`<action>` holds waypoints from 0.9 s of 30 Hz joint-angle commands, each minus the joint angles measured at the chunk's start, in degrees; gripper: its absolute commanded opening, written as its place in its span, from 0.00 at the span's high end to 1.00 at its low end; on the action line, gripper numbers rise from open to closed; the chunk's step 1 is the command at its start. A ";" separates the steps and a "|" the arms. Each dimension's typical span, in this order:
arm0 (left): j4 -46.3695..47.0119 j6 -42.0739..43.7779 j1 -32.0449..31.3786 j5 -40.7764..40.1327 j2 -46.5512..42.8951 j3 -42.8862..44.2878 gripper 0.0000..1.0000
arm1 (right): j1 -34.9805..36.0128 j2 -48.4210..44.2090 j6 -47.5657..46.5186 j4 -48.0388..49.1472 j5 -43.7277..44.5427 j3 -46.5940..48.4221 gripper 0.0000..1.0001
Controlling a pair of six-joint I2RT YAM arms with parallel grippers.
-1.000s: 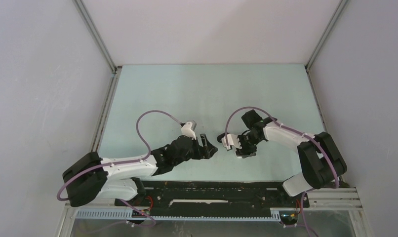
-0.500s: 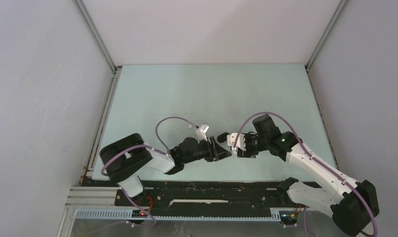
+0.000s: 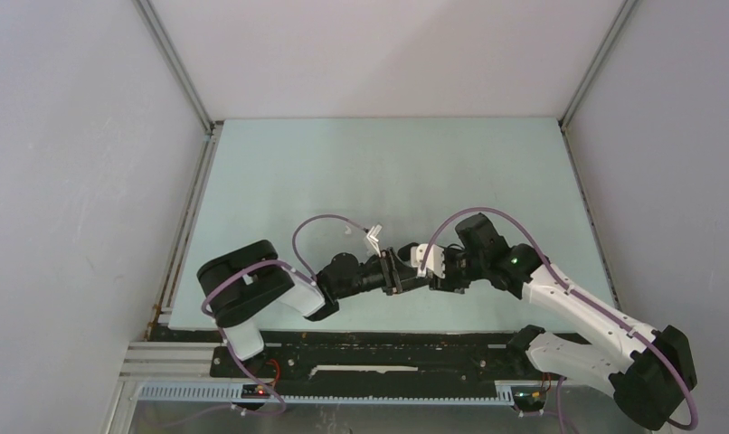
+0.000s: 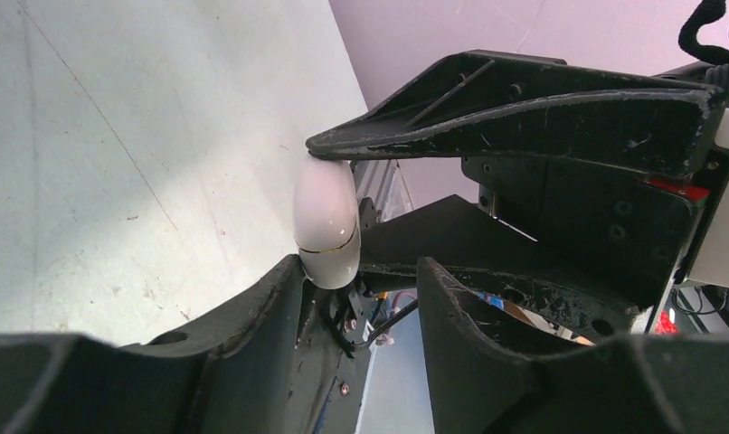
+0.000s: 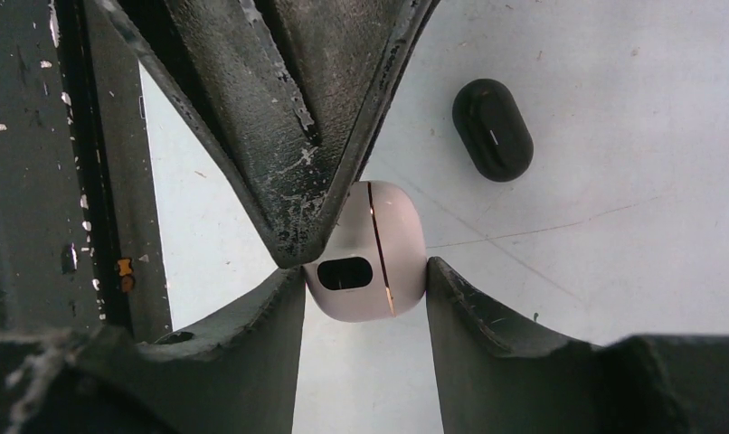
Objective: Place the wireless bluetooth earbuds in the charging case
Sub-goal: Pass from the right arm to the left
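Note:
The white charging case [image 5: 379, 244] hangs above the table, closed along its gold seam, with my right gripper [image 5: 365, 271] shut on its two sides. My left gripper [image 4: 356, 271] faces it tip to tip. Its jaws stand partly apart with the end of the case between their tips. One left fingertip [image 4: 288, 271] touches the end of the case [image 4: 325, 217]. In the top view the two grippers, left [image 3: 395, 271] and right [image 3: 438, 271], meet near the table's front middle and hide the case. The earbuds are not in view.
A black oval case [image 5: 492, 128] lies closed on the pale green table [image 3: 379, 172] just beyond the held case. Grey walls and metal rails [image 3: 194, 194] bound the table on three sides.
My left arm has swung right and its jaws have narrowed from wide open. The right arm has changed pose while keeping the case, and the two grippers now touch.

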 commanded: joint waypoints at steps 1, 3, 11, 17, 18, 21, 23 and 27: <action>2.57 -0.89 -0.19 0.08 0.28 1.52 0.50 | 1.04 -1.31 2.85 2.70 -1.04 0.33 0.68; 2.76 -1.57 -0.17 0.44 1.33 2.15 0.52 | 1.43 -1.75 3.54 3.14 -0.95 0.40 0.67; 2.93 -1.88 -0.15 0.94 2.09 3.02 0.60 | 2.30 -1.34 4.45 2.92 -2.06 0.86 0.68; 3.16 -2.08 -0.14 1.27 2.27 3.00 0.72 | 2.75 -1.22 5.42 3.97 -0.93 0.86 0.66; 3.30 -2.01 -0.18 1.45 2.27 3.02 0.75 | 2.68 -1.34 5.63 4.09 -0.83 0.86 0.64; 3.66 -0.61 0.08 1.90 1.66 2.66 0.83 | 2.46 -1.92 6.28 3.91 -1.61 0.90 0.43; 3.67 2.09 0.21 1.93 0.24 1.78 0.87 | 1.21 -2.82 7.47 3.13 -2.91 1.53 0.28; 3.33 12.77 -0.32 2.75 -4.85 -0.46 0.89 | -6.95 -2.71 14.22 -0.11 -14.43 7.16 0.15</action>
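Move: The charging case, still gripped by the right hand, lies about 1 cm to the right hand's left and 1 cm lower. From the open left hand it is level fore and aft, some 1 cm right and 1 cm below. From that left hand, the black case lies about 5 cm ahead, 4 cm left and 10 cm below; a loose white earbud lies roughly 10 cm ahead, 18 cm left and 11 cm below. Left fingers close on the charging case; right hand eases back-left about 1 cm, then opens and starts rising. ##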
